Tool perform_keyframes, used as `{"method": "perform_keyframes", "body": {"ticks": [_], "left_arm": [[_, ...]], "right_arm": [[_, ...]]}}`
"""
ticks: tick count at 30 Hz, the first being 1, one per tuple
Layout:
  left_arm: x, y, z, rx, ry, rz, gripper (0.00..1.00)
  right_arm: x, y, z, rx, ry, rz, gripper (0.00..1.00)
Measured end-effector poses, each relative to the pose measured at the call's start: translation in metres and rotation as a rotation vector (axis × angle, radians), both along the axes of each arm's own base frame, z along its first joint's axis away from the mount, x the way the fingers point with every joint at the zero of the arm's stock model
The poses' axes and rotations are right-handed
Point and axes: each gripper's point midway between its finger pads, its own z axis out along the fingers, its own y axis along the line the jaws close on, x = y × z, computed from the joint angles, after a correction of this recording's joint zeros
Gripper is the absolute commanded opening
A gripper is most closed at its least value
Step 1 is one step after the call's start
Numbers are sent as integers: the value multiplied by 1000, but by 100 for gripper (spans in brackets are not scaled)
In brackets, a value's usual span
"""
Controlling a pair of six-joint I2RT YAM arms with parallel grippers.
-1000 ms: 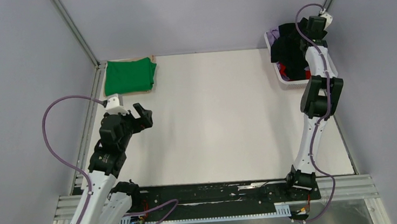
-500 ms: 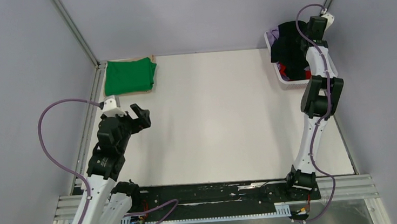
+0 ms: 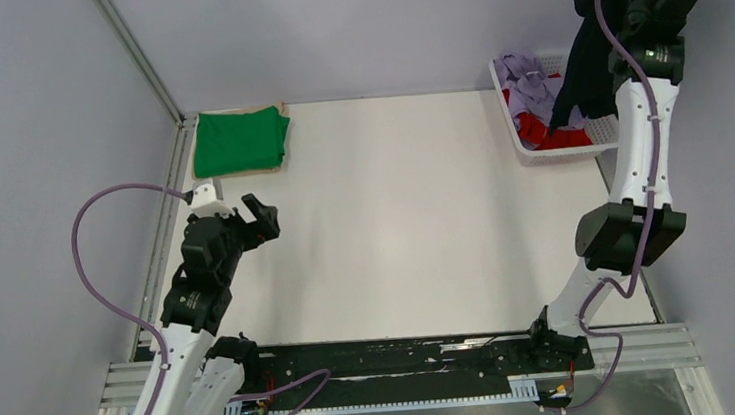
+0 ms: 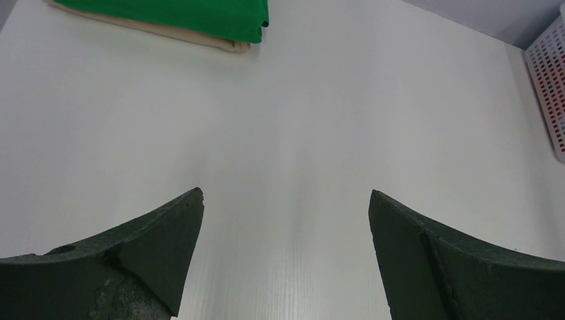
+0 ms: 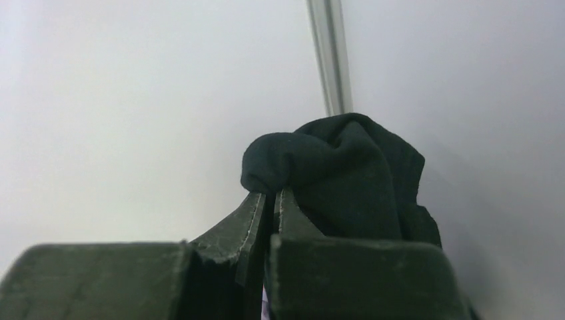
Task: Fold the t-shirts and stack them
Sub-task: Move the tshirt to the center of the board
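My right gripper (image 5: 273, 195) is raised high above the back right corner and is shut on a bunch of the black t-shirt (image 5: 346, 167). The black t-shirt (image 3: 579, 58) hangs down from it over the white basket (image 3: 579, 152). A lavender t-shirt (image 3: 525, 81) and a red t-shirt (image 3: 537, 127) lie crumpled in the basket. The green t-shirt (image 3: 239, 141) lies folded at the back left of the table, also seen in the left wrist view (image 4: 180, 12). My left gripper (image 4: 285, 197) hovers open over bare table, with nothing between its fingers (image 3: 262, 217).
A beige folded piece (image 4: 226, 45) shows under the green t-shirt. The white table (image 3: 395, 225) is boxed in by grey walls with metal rails (image 3: 135, 57) at the back corners. The basket's lattice wall (image 4: 550, 87) shows at the right edge of the left wrist view.
The right gripper closed on the black t-shirt in the basket and rose sharply, pulling the shirt up out of it. The left arm shifted slightly, then held still.
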Motion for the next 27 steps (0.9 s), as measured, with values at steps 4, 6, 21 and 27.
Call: {"method": "perform_keyframes", "body": {"ticks": [4, 6, 21, 27], "left_arm": [[0, -2, 0, -10, 3, -9, 100], [0, -3, -1, -15, 6, -11, 100], [-3, -7, -1, -52, 12, -15, 100], [-4, -6, -5, -53, 22, -8, 100]], "right_arm": [[-37, 34, 59, -46, -121, 125, 0], [-55, 56, 77, -58, -156, 218, 0], [-162, 309, 54, 35, -120, 1058, 0], [-170, 380, -72, 216, 115, 1225, 2]]}}
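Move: The right hand already grips the black t-shirt high up; the board centre lies about 45 cm to its left, 14 cm back and 50 cm below. The laundry basket is some 9 cm ahead, 3 cm left and 42 cm down, and the green folded stack about 77 cm left, 10 cm ahead and 48 cm down. From the idle left hand the board centre is roughly 12 cm ahead, 21 cm right and 21 cm below. Turning counter-clockwise, the right hand swings the t-shirt some 40 cm left and back towards mid-board, rising, then dropping. ##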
